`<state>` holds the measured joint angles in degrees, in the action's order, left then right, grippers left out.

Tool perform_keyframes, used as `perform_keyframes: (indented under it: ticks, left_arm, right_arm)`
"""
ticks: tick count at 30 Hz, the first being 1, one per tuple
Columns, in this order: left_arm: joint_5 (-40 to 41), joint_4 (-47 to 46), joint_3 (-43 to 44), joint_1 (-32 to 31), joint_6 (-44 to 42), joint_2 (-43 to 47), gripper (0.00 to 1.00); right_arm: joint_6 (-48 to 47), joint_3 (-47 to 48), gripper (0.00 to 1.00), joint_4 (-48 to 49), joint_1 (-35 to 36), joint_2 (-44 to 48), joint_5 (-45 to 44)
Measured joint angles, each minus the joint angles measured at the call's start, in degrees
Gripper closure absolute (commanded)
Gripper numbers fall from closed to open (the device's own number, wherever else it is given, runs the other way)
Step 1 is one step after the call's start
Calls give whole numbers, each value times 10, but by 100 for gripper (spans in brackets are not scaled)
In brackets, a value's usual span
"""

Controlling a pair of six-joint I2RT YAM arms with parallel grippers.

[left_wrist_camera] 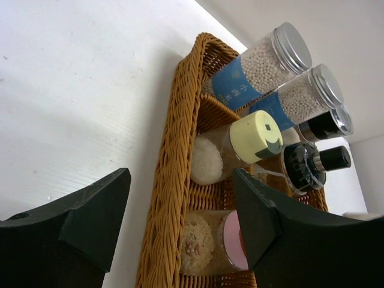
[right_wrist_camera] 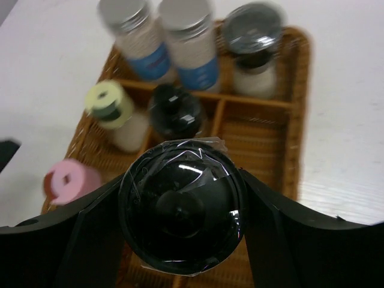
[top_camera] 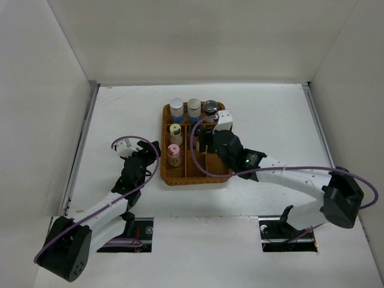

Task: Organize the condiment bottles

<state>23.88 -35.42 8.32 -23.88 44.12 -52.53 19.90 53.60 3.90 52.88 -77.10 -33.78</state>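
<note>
The condiment bottles stand in the wicker tray (top_camera: 198,180). Two blue-labelled ones with grey caps (top_camera: 176,108) (top_camera: 194,107) and a dark-capped one (top_camera: 210,108) fill the back row. A yellow-capped bottle (top_camera: 176,132) and a pink-capped one (top_camera: 174,153) stand in the left column. My right gripper (right_wrist_camera: 183,198) is shut on a black-capped bottle (right_wrist_camera: 183,234) over the tray's middle column, just in front of another black-capped bottle (right_wrist_camera: 176,111). My left gripper (left_wrist_camera: 180,222) is open just outside the tray's left rim (left_wrist_camera: 174,150), level with the pink-capped bottle (left_wrist_camera: 210,243), holding nothing.
White walls enclose the table on three sides. The tray's right column (right_wrist_camera: 258,144) holds nothing in front of the dark-capped bottle (right_wrist_camera: 252,42). Purple cables loop over both arms.
</note>
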Motion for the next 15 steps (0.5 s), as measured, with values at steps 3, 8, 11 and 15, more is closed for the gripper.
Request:
perform_keyframes:
  ticks: [3,8,11,15]
  left_arm:
    - [14,1,0,6,-2,9,31]
    - [39,2,0,12,-3,23,26]
    - [45,10,0,14,-4,22,18]
    - [50,15,0,14,-4,10,0]
  right_arm:
    - [-1,13,44,11,29,-49,30]
    - [-5,22,43,24,45,-113,58]
    - [-9,22,43,31,45,-140,59]
    - [-9,17,31,45,45,-161,59]
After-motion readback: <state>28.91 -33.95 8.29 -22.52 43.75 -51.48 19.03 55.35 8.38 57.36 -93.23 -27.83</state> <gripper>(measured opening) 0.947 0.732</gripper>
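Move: My right hand holds the last black-lidded bottle. The free near part of the basket's middle compartment lies about 7 cm to its left, some 3 cm back and 13 cm down. From the same hand, the dark bottle in that compartment stands about 6 cm ahead and 7 cm left, the pink-capped bottle 15 cm left and level, and the yellow-capped one 6 cm ahead and 14 cm left. From my left hand the free spot is roughly 20 cm right, 2 cm back and a little lower. I bring the bottle down about 9 cm with my right hand, first swinging some 6 cm left over the middle compartment, then sinking almost straight down behind the dark bottle. The wrist turns about 10 degrees counter-clockwise and tips slightly down; the fingers keep their hold. My empty left hand shifts 2 to 3 cm left, away from the basket, opening its fingers wider. ##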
